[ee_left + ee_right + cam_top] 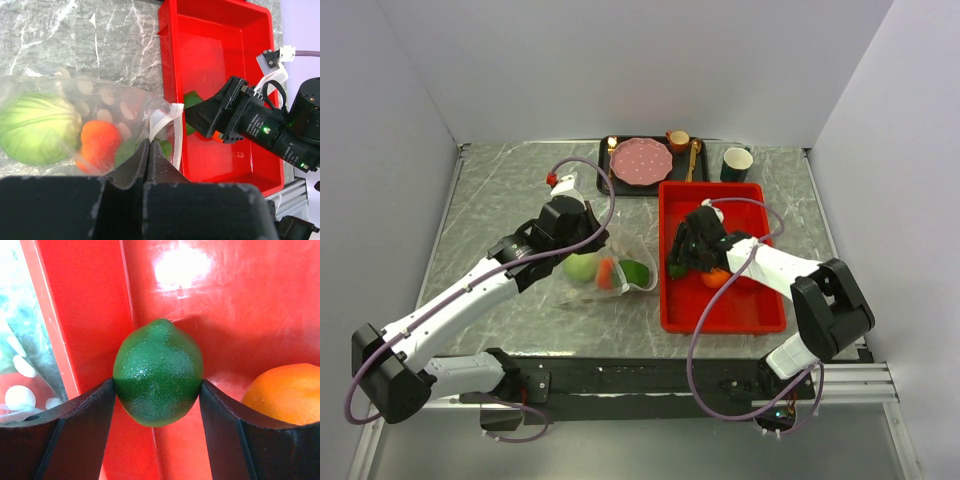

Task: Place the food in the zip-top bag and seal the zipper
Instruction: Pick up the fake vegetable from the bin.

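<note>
The clear zip-top bag (605, 270) lies left of the red tray (720, 200). It holds a pale green cabbage (37, 127), a red-orange fruit (100, 142) and a green piece (635, 270). My left gripper (147, 145) is shut on the bag's mouth edge, where the white zipper (162, 120) loops up. In the tray, my right gripper (157, 385) has both fingers pressed against the sides of a dark green lime (157, 372) by the tray's left wall. An orange (285, 392) sits just right of it.
A black tray at the back holds a pink plate (641, 161), a small orange cup (678, 140) and gold cutlery. A dark cup (736, 163) stands beside it. The red tray's left wall (85, 300) separates the lime from the bag.
</note>
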`<state>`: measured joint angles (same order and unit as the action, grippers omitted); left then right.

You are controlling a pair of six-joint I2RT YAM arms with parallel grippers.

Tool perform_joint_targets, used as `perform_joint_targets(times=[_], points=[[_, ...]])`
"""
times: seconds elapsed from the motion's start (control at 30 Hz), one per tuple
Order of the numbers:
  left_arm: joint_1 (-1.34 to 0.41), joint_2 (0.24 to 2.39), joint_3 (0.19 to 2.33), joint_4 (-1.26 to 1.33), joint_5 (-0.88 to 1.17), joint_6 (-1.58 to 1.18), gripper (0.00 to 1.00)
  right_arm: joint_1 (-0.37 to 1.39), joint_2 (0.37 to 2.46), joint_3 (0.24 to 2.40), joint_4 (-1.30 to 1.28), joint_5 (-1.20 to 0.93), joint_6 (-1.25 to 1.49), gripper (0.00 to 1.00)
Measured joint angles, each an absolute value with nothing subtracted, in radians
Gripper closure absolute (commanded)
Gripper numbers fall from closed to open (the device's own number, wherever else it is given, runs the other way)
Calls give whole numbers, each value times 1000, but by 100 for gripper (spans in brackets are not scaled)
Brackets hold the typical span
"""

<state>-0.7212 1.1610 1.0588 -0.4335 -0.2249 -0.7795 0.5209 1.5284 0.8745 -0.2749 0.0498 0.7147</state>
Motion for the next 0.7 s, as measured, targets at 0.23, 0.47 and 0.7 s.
perform_joint_targets(times=[0.23,0.47,0.7], points=[[-721,1160,1060,-432,-224,-780,99,519,1503,855,-272,32,712,54],[-721,1160,1060,-431,-213,-780,99,519,1347,828,-312,34,712,53],[-721,1162,1060,-429,-202,-780,99,519,1192,830,-322,18,712,50]])
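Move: The right fingers are already shut around the green vegetable, which sits between the pads against the bin's left wall, that wall being about 4 cm to the left. The bag's open mouth is the place ahead for it: some 9 cm to the hand's left, 2 cm back and roughly 5 cm higher. The orange lies about 9 cm right and 2 cm back. From the left hand, still holding the bag's lip, the vegetable is about 15 cm right, 2 cm ahead and some 14 cm lower. With its grip on the green vegetable kept at the same width, a finger pad on either side, the right hand first eases back by about 1.5 cm, then climbs ever faster, almost straight up, about 9 cm off the bin floor. As it rises the wrist tilts some 15 degrees, bringing the fingers up from steeply down towards forward and raising the hand's left side a little, while the hand hardly shifts sideways. ##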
